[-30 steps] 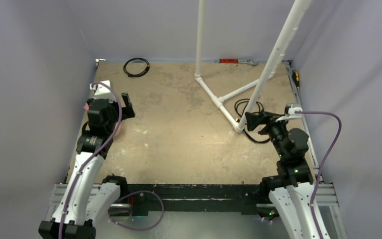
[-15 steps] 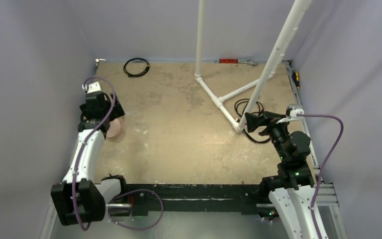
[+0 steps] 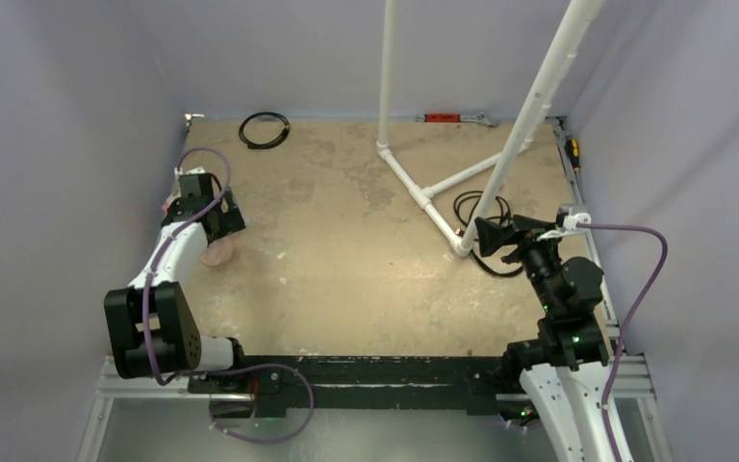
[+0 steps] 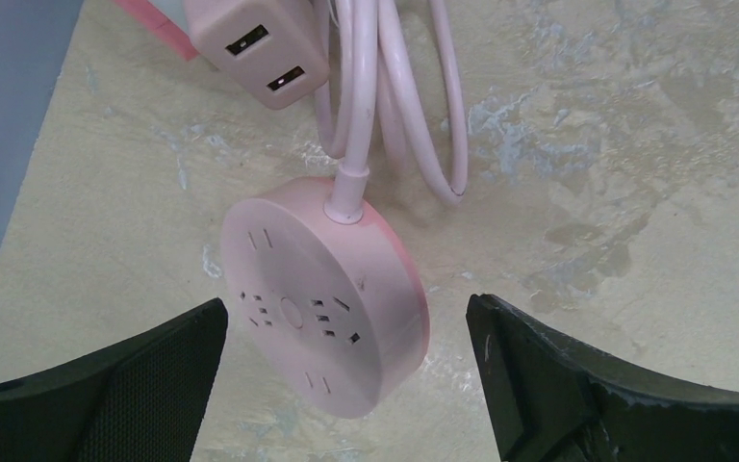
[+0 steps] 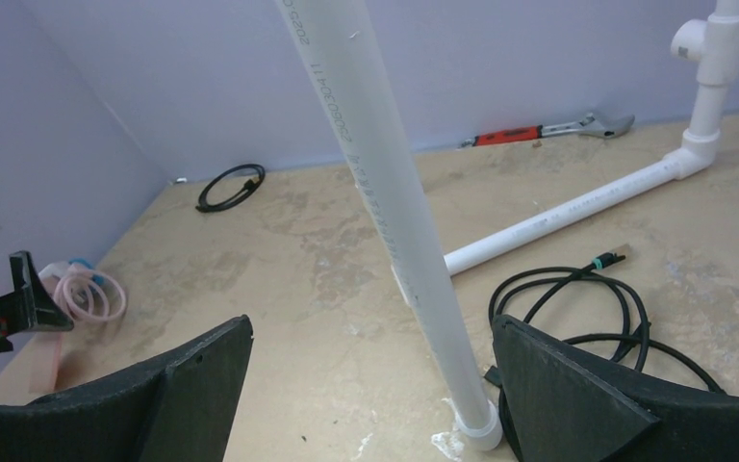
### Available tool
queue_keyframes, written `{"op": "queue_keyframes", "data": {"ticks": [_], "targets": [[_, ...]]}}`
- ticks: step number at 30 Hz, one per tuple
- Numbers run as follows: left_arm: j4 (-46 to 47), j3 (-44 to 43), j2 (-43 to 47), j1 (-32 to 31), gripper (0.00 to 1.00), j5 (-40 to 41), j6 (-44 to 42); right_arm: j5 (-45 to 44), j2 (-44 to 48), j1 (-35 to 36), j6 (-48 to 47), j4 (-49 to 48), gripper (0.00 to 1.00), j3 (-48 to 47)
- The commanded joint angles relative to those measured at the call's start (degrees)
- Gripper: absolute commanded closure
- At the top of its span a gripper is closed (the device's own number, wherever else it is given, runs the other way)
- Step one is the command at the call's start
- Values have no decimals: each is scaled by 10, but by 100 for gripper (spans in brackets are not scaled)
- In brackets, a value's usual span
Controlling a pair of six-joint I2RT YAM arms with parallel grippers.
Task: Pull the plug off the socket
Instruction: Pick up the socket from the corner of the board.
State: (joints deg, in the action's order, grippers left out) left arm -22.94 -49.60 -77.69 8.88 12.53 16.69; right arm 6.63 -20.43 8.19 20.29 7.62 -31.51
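Observation:
The plug (image 4: 250, 38), a pink rounded-square block with two slots in its side, lies at the top edge of the left wrist view. Its thin pink cable (image 4: 385, 106) loops beside it and shows as a small coil (image 5: 87, 294) in the right wrist view. The cable runs into a round pink disc with holes (image 4: 322, 294) (image 3: 219, 253). My left gripper (image 4: 346, 318) (image 3: 223, 226) hangs open above that disc, one finger on each side, touching nothing. The disc is a socket. My right gripper (image 5: 373, 327) (image 3: 488, 236) is open and empty, far right.
A white pipe frame (image 3: 423, 197) stands at the back right, and its slanted pipe (image 5: 394, 221) crosses just ahead of my right gripper. Black cable (image 3: 486, 207) coils at its foot. Another black cable loop (image 3: 264, 129) and a red-handled wrench (image 3: 452, 118) lie by the back wall.
The left arm came down toward the table, and its gripper drew in over the pink disc by the left wall. The right arm has hardly moved.

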Motion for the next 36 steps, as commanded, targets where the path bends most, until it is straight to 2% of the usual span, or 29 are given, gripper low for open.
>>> {"op": "queue_keyframes", "data": {"ticks": [1,7,22,30,36], "targets": [[-7,-20,1,1,6,22,-16,0,7,-2,-8,-23,1,-5],[-25,-32,-23,-2,10,31,-23,3,8,-2,-6,-22,1,-7],[-48,-40,-38,-37,13,103,-33,14,13,-1,-1,-16,1,-21],[-55,-41,-20,-38,31,133,-34,21,10,-1,0,-16,1,-29],[-48,-34,5,-37,38,142,-32,21,13,-1,1,-13,1,-30]]}}
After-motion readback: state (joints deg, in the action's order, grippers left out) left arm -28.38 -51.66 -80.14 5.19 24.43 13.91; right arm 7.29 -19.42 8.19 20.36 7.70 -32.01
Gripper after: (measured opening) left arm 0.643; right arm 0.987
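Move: The round pink socket sits almost under my open left hand, its middle about 3 cm lower, 2 cm back and 1 cm left. From that hand, the pink USB block lies some 7 cm ahead, 7 cm left and 5 cm down; the pink cord loops are about 7 cm ahead, 1 cm right and 6 cm down. From my right hand the socket is roughly 60 cm left, 6 cm ahead and 23 cm lower. With the fingers astride the socket, I ease my left hand down about 1.5 cm and draw it back some 2 cm and slightly left, tipping the fingers some 10 degrees farther down and swinging their tips left. Then I start closing, to about two thirds open, rising a centimetre late; my right finger comes against the socket's right side. ##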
